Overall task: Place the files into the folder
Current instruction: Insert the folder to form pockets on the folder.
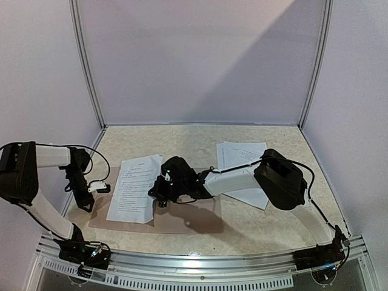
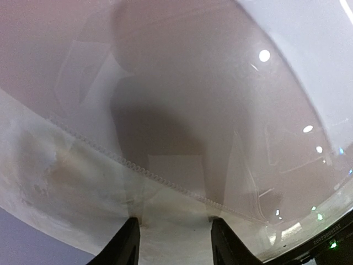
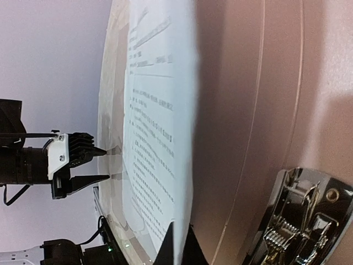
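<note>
The taupe folder (image 1: 188, 219) lies open and flat on the table in front of the arms. Its metal clip (image 3: 300, 221) shows at the spine. One of the files, a printed sheet (image 1: 134, 188), rests on the folder's left half. My right gripper (image 3: 182, 227) is shut on the sheet's right edge (image 3: 165, 138), near the spine. My left gripper (image 1: 104, 188) stands part open at the folder's left edge (image 2: 83, 176), with its fingertips (image 3: 105, 150) touching the plastic. More files (image 1: 242, 165) lie in a loose pile on the table to the right.
White booth walls (image 1: 194, 60) close in the back and both sides of the tabletop. An aluminium rail (image 1: 200, 260) with the arm bases runs along the near edge. The right arm's elbow (image 1: 280, 179) hangs over the pile of sheets.
</note>
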You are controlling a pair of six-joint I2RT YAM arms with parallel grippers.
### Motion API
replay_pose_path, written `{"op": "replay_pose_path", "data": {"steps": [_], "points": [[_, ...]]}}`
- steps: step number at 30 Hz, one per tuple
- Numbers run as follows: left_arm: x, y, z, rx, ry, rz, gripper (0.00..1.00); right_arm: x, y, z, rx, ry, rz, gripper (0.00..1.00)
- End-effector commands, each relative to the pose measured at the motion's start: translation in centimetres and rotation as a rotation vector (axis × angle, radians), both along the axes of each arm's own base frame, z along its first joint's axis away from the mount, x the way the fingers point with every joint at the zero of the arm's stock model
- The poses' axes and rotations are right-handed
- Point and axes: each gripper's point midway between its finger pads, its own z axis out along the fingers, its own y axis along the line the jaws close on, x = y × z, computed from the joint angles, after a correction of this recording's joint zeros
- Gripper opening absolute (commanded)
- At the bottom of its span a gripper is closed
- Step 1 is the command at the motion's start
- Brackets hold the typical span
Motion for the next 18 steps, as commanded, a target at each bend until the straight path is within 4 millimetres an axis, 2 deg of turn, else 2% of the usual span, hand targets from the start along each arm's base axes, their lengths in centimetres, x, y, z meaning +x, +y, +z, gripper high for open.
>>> {"op": "replay_pose_path", "data": {"steps": [1, 5, 7, 8, 12, 18], "points": [[-1.4, -2.3, -1.3, -0.111, 0.057, -0.007, 0.46, 1.9, -0.7, 1.4, -0.023, -0.095, -0.030, 0.00], [-1.5, -2.3, -1.3, -0.111, 0.055, -0.009, 0.46, 0.4, 1.9, 2.3, 0.017, -0.143, 0.115, 0.00], [-1.4, -2.3, -1.3, -0.110, 0.052, -0.010, 0.46, -0.9, 3.2, 1.8, 0.041, -0.148, 0.207, 0.00], [-1.4, -2.3, -1.3, -0.109, 0.053, -0.010, 0.46, -1.3, 3.8, 2.3, 0.064, -0.156, 0.239, 0.00], [-1.5, -2.3, -1.3, -0.109, 0.055, -0.010, 0.46, -1.9, 4.4, 0.9, 0.054, -0.172, 0.298, 0.00], [-1.5, -2.3, -1.3, -0.107, 0.056, -0.012, 0.46, -2.1, 4.2, -1.3, 0.016, -0.153, 0.292, 0.00]]}}
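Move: Off to the right hand's left, the clear pocket on the folder's left panel has its middle about 10 cm left, 2 cm back and 3 cm below. The held sheet's middle lies some 7 cm left, 2 cm forward and 2 cm below; the metal clip is about 4 cm right, 1 cm back and 3 cm below. From the left hand, the pocket's middle is about 12 cm right and 4 cm forward, near its height. Keeping its pinch on the sheet's right edge, the right hand feeds the sheet about 4.5 cm left towards the left hand, under the clear film, arching up by about as much, then sinking some 2 cm and easing slightly back. It turns roughly 15 degrees counter-clockwise, with some roll. The left hand stays at the folder's left edge, fingers still part-open. ##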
